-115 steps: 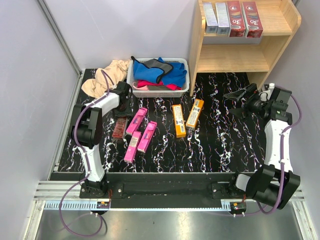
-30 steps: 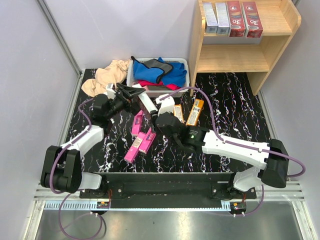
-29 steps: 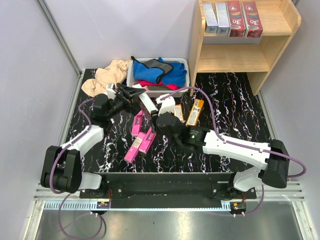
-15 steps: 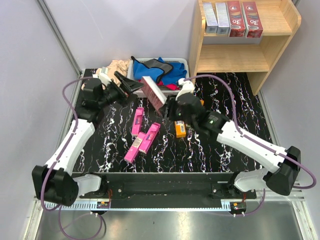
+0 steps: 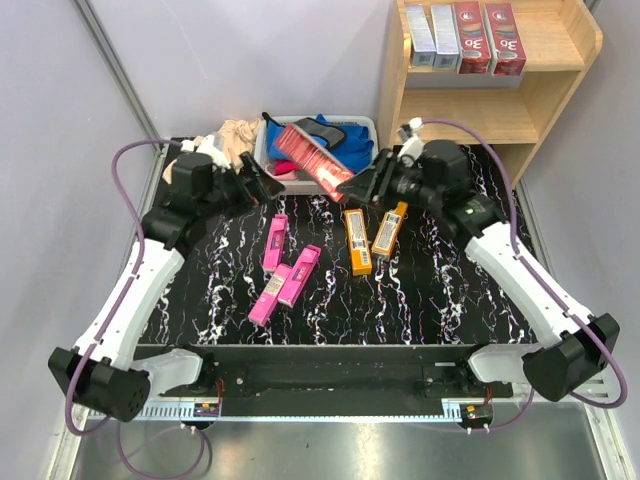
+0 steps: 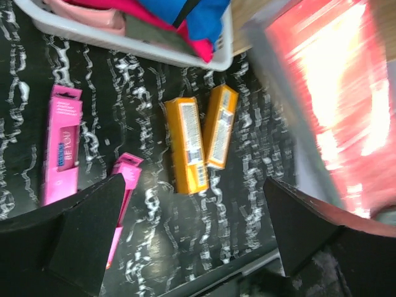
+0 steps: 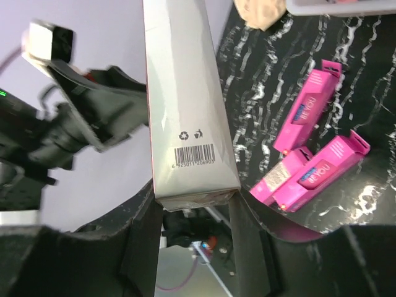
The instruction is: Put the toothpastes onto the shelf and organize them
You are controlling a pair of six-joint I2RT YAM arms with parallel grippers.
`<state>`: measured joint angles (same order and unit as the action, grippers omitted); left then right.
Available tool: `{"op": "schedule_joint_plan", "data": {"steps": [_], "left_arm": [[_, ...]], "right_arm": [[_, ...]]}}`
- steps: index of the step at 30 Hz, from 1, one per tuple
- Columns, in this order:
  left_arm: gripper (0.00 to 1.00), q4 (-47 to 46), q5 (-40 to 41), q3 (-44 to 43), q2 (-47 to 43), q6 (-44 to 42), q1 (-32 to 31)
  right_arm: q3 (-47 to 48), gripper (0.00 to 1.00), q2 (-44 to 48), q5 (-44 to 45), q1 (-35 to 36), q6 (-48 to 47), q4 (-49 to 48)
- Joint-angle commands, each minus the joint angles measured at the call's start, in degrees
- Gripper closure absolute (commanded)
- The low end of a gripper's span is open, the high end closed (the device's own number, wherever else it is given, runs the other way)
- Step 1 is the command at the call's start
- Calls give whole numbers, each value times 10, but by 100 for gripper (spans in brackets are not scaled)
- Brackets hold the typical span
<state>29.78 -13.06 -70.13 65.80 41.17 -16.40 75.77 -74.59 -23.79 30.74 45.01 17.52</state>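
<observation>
My right gripper [image 5: 352, 189] is shut on one end of a dark red toothpaste box [image 5: 312, 160], held in the air over the white basket [image 5: 362, 181]. In the right wrist view the box's silver side with a barcode [image 7: 185, 111] sits between the fingers [image 7: 143, 235]. My left gripper [image 5: 265, 186] hangs open and empty just left of the box; its wrist view shows wide-apart fingers [image 6: 86, 229] and the blurred red box [image 6: 328, 93]. Three pink boxes [image 5: 274, 243] and two orange boxes [image 5: 356, 240] lie on the table. The wooden shelf [image 5: 545, 100] holds several boxes [image 5: 465, 35] on its top tier.
The basket of coloured cloths stands at the back middle, a beige cloth [image 5: 228, 138] to its left. The shelf's lower tier [image 5: 465, 115] is bare. Grey walls close in both sides of the black marbled table [image 5: 450, 280].
The right arm has carried the red box up and to the right, away from the left gripper. The left arm has stretched higher and stays open.
</observation>
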Motion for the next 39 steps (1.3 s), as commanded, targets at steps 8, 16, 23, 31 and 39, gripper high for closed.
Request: {"op": "schedule_joint_plan", "data": {"steps": [8, 16, 23, 31, 39], "left_arm": [[1, 81, 188, -85, 76, -85, -133], [1, 81, 194, -76, 98, -86, -145], [1, 80, 189, -68, 106, -90, -145], [1, 80, 186, -59, 112, -94, -146], [1, 77, 170, -55, 136, -92, -148]], "right_arm": [[90, 69, 36, -229, -220, 122, -100], [224, 69, -7, -271, -292, 165, -100], [331, 69, -71, -285, -393, 210, -100], [418, 70, -152, -309, -516, 269, -99], [498, 70, -233, -322, -598, 306, -93]]}}
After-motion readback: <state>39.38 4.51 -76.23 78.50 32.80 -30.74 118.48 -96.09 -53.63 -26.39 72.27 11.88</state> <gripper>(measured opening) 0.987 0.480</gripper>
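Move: The right hand already grips the red toothpaste box by one end. The free spot it's bound for, on the upper shelf, lies about 24 cm ahead, 31 cm right and 18 cm up; the last red box shelved stands some 7 cm left of that spot. Nearly straight below the empty left hand, about 28 cm down, lies the far pink box, with the middle pink box some 8 cm nearer and 5 cm right of it, and the left orange box 18 cm right, level with it. Rightward and up, then also farther out, the right hand swings the gripped red box towards the free end of the upper shelf, about 32 cm right and 20 cm up, sinking slightly at the last while turning some 30 degrees clockwise. The left hand, still wide open, slips a little right, rolls its left side up and sinks about 7 cm over the pink boxes. ##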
